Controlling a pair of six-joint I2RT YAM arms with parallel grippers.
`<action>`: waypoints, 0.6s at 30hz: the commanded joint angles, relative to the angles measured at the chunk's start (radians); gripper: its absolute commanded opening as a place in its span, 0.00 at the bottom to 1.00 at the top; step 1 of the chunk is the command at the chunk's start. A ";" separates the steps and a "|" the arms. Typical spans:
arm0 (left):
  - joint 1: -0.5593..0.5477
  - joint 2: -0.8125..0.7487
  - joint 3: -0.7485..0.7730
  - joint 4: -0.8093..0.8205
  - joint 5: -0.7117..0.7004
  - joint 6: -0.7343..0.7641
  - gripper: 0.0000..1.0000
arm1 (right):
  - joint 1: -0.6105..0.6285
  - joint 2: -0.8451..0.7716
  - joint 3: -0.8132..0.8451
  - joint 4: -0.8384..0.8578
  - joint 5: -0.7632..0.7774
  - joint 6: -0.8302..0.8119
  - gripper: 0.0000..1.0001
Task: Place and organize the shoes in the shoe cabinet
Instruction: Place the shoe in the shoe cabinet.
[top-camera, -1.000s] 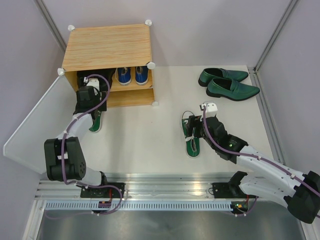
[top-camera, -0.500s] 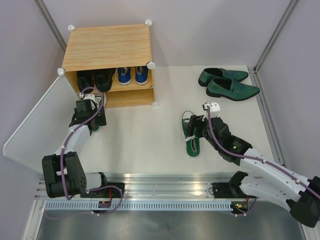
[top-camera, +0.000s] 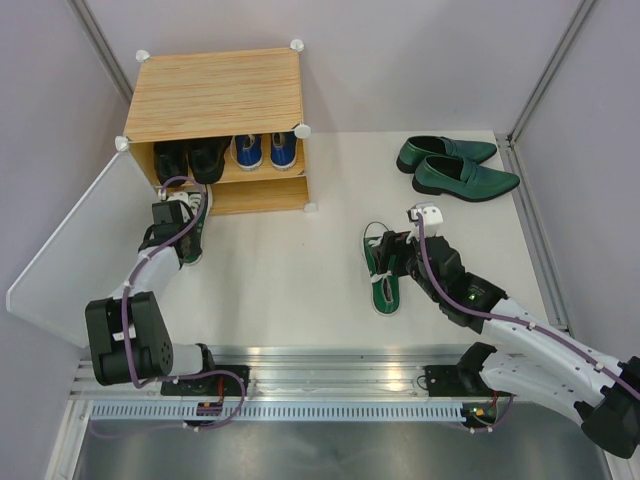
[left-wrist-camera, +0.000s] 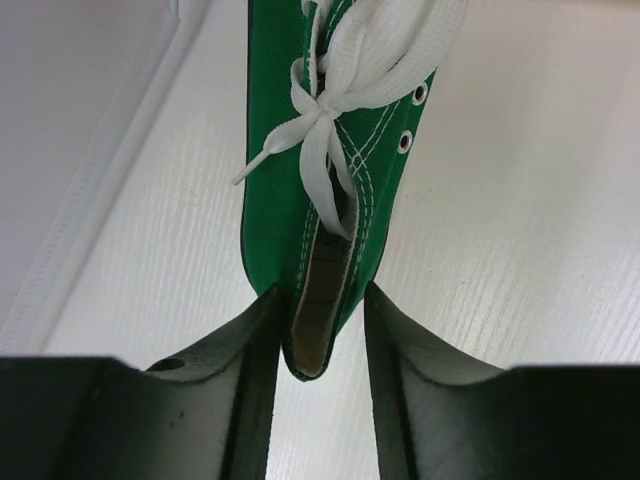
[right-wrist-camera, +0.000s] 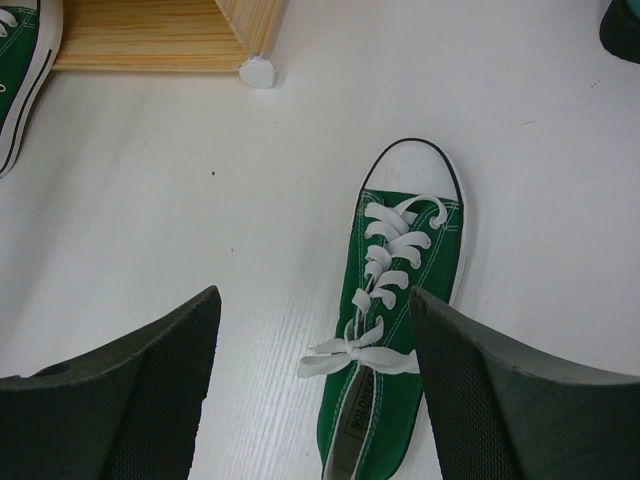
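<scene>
One green sneaker (top-camera: 196, 230) with white laces lies on the table in front of the shoe cabinet (top-camera: 215, 95). My left gripper (top-camera: 183, 242) is closing on its heel; in the left wrist view the fingers (left-wrist-camera: 262, 330) straddle the sneaker (left-wrist-camera: 340, 150) at the heel. The second green sneaker (top-camera: 384, 285) lies mid-table. My right gripper (top-camera: 397, 250) hovers open above it, with the laces (right-wrist-camera: 395, 255) between the wide-apart fingers (right-wrist-camera: 160, 370). Blue sneakers (top-camera: 263, 150) and black boots (top-camera: 190, 160) stand on the cabinet's upper shelf.
The dark-green loafers (top-camera: 455, 165) lie at the far right of the table. The cabinet's frosted door (top-camera: 65, 240) hangs open to the left, close to my left arm. A white corner connector (right-wrist-camera: 257, 70) of the cabinet shows in the right wrist view.
My left gripper drew back from the cabinet front to the sneaker's heel and is closing on it. The right gripper stayed open over the other sneaker.
</scene>
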 joint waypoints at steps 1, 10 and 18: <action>0.000 0.016 0.017 0.001 0.027 -0.023 0.39 | -0.002 -0.013 -0.001 0.031 -0.001 0.002 0.79; 0.003 0.036 0.075 -0.010 0.041 -0.020 0.02 | -0.002 -0.001 0.000 0.031 -0.002 -0.001 0.79; 0.003 0.041 0.146 0.018 0.039 -0.053 0.02 | -0.002 0.007 0.000 0.032 0.014 -0.006 0.80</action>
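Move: The green shoe lies toe first at the lower shelf of the shoe cabinet. Its heel is between the left fingers and its middle is about 8 cm ahead, 2 cm right and 2 cm below. The middle of the shelf's front edge is some 11 cm ahead, 12 cm right and 4 cm below, and the open white door stands roughly 12 cm left, level fore and aft. From the idle right hand, that shoe is some 48 cm left, 7 cm ahead and 12 cm lower. The left hand stays at the heel of the green shoe while its fingers go on closing from about half open to nearly shut, pinching the canvas of the heel collar between the tips. As they finish closing, the hand just starts to ease forward towards the cabinet and slightly up, under 1 cm in all, with the fingertips still pointing forward and down and the wrist hardly turning. ##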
